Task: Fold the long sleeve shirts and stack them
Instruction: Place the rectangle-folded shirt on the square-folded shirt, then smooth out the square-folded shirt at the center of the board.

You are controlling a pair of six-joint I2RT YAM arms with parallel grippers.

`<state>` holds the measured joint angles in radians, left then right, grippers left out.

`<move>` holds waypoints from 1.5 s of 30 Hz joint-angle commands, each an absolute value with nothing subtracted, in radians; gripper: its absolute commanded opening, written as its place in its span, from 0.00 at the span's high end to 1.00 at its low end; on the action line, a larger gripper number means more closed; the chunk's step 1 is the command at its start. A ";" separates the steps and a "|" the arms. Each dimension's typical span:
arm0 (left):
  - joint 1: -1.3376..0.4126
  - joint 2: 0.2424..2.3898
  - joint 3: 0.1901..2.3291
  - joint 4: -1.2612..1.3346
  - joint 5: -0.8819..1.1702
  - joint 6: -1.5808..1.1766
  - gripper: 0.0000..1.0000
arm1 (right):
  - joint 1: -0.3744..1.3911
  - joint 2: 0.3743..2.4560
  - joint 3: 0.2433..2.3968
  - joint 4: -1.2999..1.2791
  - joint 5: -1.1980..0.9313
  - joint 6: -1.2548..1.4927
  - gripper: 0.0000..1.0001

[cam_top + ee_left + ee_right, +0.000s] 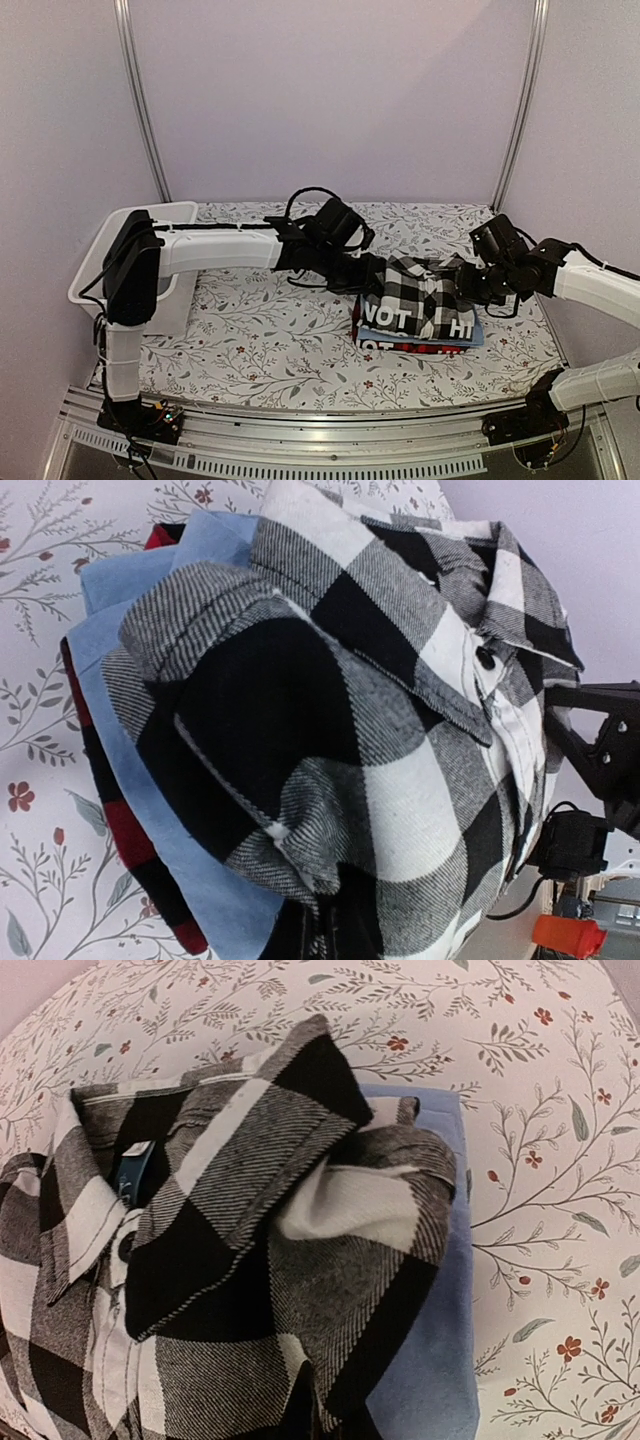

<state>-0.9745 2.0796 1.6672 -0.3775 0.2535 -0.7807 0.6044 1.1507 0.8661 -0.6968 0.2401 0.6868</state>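
The long sleeve shirts lie in one pile right of the table's middle. The black-and-white checked shirt (415, 300) is on top, its white lettering facing the near edge. Under it lies the light blue shirt (474, 338), and the red-and-black shirt (420, 348) is at the bottom. My left gripper (376, 274) is shut on the checked shirt's left far edge; in the left wrist view the cloth (380, 710) bunches at the jaws, and the fingertips show at the bottom. My right gripper (464, 282) is shut on its right far edge, with checked cloth (230, 1260) pinched above blue cloth (430, 1360).
A white plastic tub (178, 222) stands at the far left, partly behind the left arm. The floral tablecloth (260, 340) covers the table. Grey walls and two metal posts close off the back.
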 commanded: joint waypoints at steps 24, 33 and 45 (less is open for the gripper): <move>-0.959 2.041 1.528 -0.312 0.164 -0.762 0.74 | 0.811 1.300 0.989 -0.637 0.208 0.779 0.69; -0.929 1.938 1.441 -0.327 0.120 -0.733 0.64 | 0.815 1.392 0.889 -0.539 0.164 0.812 0.66; -0.861 1.763 1.338 -0.336 0.126 -0.671 0.38 | 1.038 1.313 0.976 -0.724 0.268 0.938 0.43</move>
<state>-0.8906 1.8404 1.3682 -0.3332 0.1326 -0.7071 0.9390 1.3582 0.9466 -0.6331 0.2226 0.8474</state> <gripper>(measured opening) 0.574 0.550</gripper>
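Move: The black-and-white checked shirt is held up between both hands by its sides, just above the blue shirt. The blue shirt's middle lies about 9 cm to the left hand's right, 4 cm back and 7 cm below; from the right hand, about 10 cm left, 3 cm back and 7 cm below. The red checked shirt lies under it, its middle about 8 cm right of the left hand, 4 cm back and 9 cm below. The black-and-white checked shirt is set down on the blue one: the left hand sinks about 6 cm, opens, then climbs and backs off to the left. The right hand dips down and rightward, opens to let its side go, then hops up and left over the shirt, dips again above its middle, and starts to rise and draw back, fingers open. ##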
